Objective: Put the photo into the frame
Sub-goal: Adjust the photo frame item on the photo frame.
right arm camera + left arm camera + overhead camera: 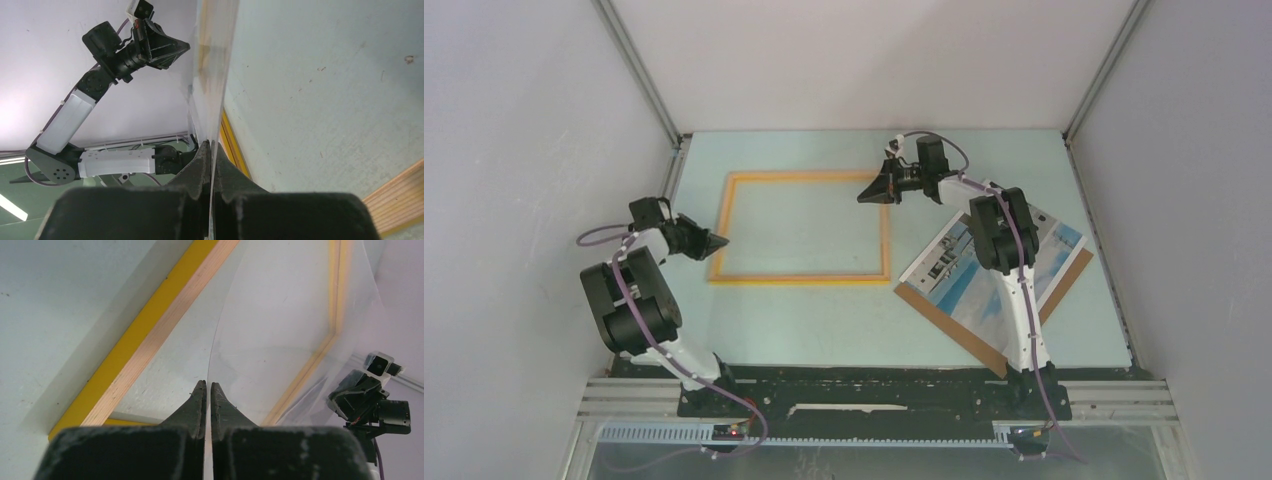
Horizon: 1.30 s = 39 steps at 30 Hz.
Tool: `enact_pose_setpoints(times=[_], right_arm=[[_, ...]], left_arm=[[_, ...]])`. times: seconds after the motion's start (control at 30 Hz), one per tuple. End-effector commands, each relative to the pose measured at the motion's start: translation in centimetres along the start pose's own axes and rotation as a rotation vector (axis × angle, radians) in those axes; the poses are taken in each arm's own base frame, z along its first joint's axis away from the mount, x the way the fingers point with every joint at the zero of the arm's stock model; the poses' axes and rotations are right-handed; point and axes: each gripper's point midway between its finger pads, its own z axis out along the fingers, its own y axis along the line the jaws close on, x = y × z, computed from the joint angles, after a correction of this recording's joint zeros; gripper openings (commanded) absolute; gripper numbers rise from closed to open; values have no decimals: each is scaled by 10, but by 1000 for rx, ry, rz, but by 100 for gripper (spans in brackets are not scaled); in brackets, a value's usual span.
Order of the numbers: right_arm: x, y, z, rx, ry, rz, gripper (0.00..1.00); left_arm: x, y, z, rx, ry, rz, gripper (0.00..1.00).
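Observation:
The frame (799, 278), a thin yellow-orange wooden rim, lies flat in the middle of the table. My left gripper (722, 241) is at its left side and is shut on the edge of a clear pane (280, 325), which bows up over the rim (150, 335). At the frame's far right corner, my right gripper (862, 198) is shut on the opposite edge of that pane (212, 65). The photo (954, 270), blue sky and pale buildings, lies face up to the right, partly hidden under my right arm.
A brown backing board (944, 320) lies under the photo, sticking out at its near edge. Grey enclosure walls rise close on the left, right and back. The arm bases and a black rail (864, 390) line the near edge.

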Motion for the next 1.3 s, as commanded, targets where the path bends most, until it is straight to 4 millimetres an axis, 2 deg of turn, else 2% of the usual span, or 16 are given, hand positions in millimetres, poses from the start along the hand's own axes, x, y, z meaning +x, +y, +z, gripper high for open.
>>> enact_pose_setpoints(times=[0.0,0.4,0.7,0.93,1.07,1.17,1.27], right_arm=[[-15,11,-2,-22,-32,-41,0],[-21,-1,5,-5,-61,-30,0],[-29,-5,15,-5,-127,-15,0],[-31,-5,19,-36,-167,11,0],[-30,-8,23,-31,-187,26,0],[-30,-10,25,-29,-201,41,0],[-31,-14,25,-21,-213,58,0]], left_arm=[[-27,-17,-3,23,-66,16,0],[-37,-22,10,21,-57,-11,0],[-45,-20,14,-5,-56,-6,5],[-39,-8,6,-64,-56,29,18],[-39,5,-2,-137,-74,42,32],[-41,13,-12,-175,-105,43,47],[-44,14,-24,-196,-142,51,60]])
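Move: Inside the photo frame's outline, both closed grippers hold the clear sheet above it. From the left hand the frame's middle is about 7 cm ahead, 17 cm right and 4 cm down; its near-left corner is some 7 cm back and 6 cm left. From the right hand that middle lies roughly 3 cm back, 16 cm left and 7 cm down; the frame's far-right corner is 11 cm ahead and 7 cm right, and the photo 15 cm back and 33 cm right. Carrying the pinched clear sheet about 3 cm forward and a little left over the frame, the left hand then opens its fingers to roughly half, lets the sheet go and eases back some 2.5 cm, sinking and drifting left. The right hand keeps its pinch as it goes forward about 2.5 cm, left and down 1.5 cm each, turning some 10 degrees clockwise. ##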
